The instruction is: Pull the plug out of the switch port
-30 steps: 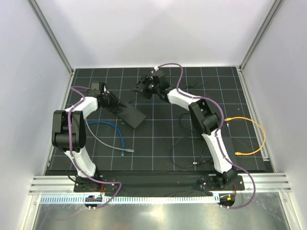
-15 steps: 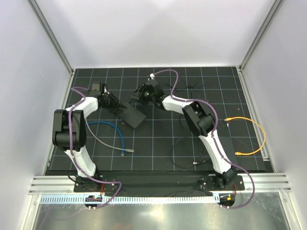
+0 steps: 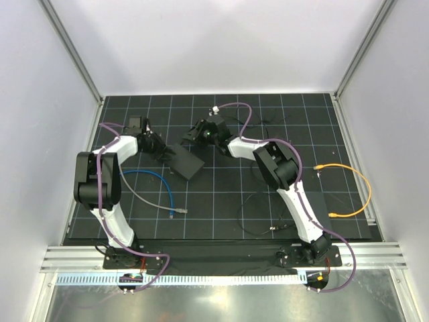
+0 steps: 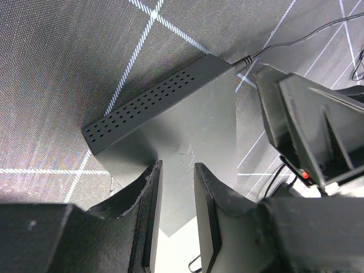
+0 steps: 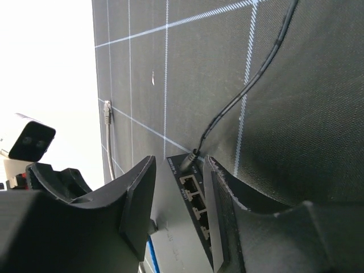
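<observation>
The black switch [image 3: 185, 162] lies on the mat, left of centre. A black barrel plug [image 5: 192, 158] with a thin black cable sits in the port at its far corner; it also shows in the left wrist view [image 4: 243, 61]. My left gripper [image 3: 158, 144] rests over the switch's top [image 4: 193, 119], its jaws a narrow gap apart with nothing between them [image 4: 177, 168]. My right gripper [image 3: 195, 133] is open at the switch's ported end [image 5: 179, 162]. Its jaws stand either side of the plug without closing on it.
A blue cable [image 3: 158, 176] and a grey cable [image 3: 142, 198] lie in front of the switch. An orange cable [image 3: 358, 180] loops at the right. Thin black cables [image 3: 258, 201] trail across the middle. Frame posts and white walls bound the mat.
My right gripper has come down at the switch's ported far end. The left gripper and the switch have stayed in place.
</observation>
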`<state>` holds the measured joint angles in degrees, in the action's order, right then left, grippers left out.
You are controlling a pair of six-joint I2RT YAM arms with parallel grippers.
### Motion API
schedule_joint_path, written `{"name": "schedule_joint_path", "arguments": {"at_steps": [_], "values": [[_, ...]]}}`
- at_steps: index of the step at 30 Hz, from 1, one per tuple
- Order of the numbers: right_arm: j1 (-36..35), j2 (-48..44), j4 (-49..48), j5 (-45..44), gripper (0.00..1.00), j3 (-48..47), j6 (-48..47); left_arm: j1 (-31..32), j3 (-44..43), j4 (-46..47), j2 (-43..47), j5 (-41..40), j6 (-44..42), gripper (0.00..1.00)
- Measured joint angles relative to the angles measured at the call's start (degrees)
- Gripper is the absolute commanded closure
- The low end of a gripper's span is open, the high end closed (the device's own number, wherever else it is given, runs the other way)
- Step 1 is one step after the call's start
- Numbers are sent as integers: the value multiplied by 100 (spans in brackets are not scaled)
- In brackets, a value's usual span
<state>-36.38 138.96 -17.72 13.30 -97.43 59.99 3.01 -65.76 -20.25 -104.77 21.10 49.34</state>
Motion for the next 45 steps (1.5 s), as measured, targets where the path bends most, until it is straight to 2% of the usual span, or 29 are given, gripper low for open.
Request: {"name": "schedule_joint_path", "arguments": {"at_steps": [23, 29, 34, 45], "values": [[-66, 439, -468, 267, 71, -68, 529, 0, -157, -234, -76, -122, -4, 67], [-76, 586, -678, 356, 82, -149, 758, 15, -188, -269, -96, -142, -7, 67], [-68, 619, -758, 354, 99, -146, 981, 37, -238, -275, -138, -142, -7, 67], [7, 754, -1102, 385, 99, -107, 1563, 68, -319, -275, -227, -103, -2, 66]]}}
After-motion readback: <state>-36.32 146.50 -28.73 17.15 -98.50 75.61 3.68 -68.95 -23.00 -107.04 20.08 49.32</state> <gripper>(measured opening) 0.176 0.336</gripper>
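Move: The black power plug sits in the switch's far corner, about 2 cm to the right hand's left, level with it fore and aft and some 3 cm lower. The switch's middle is about 7 cm back, 1 cm left and 4 cm down; its row of empty ports lies about 4 cm back, 1 cm right and 3 cm below the hand. From the left hand the plug is roughly 5 cm ahead, 5 cm right and 2 cm lower. The right hand sinks and shifts left, about 2 cm each, tilting as its fingers pinch the black plug. ##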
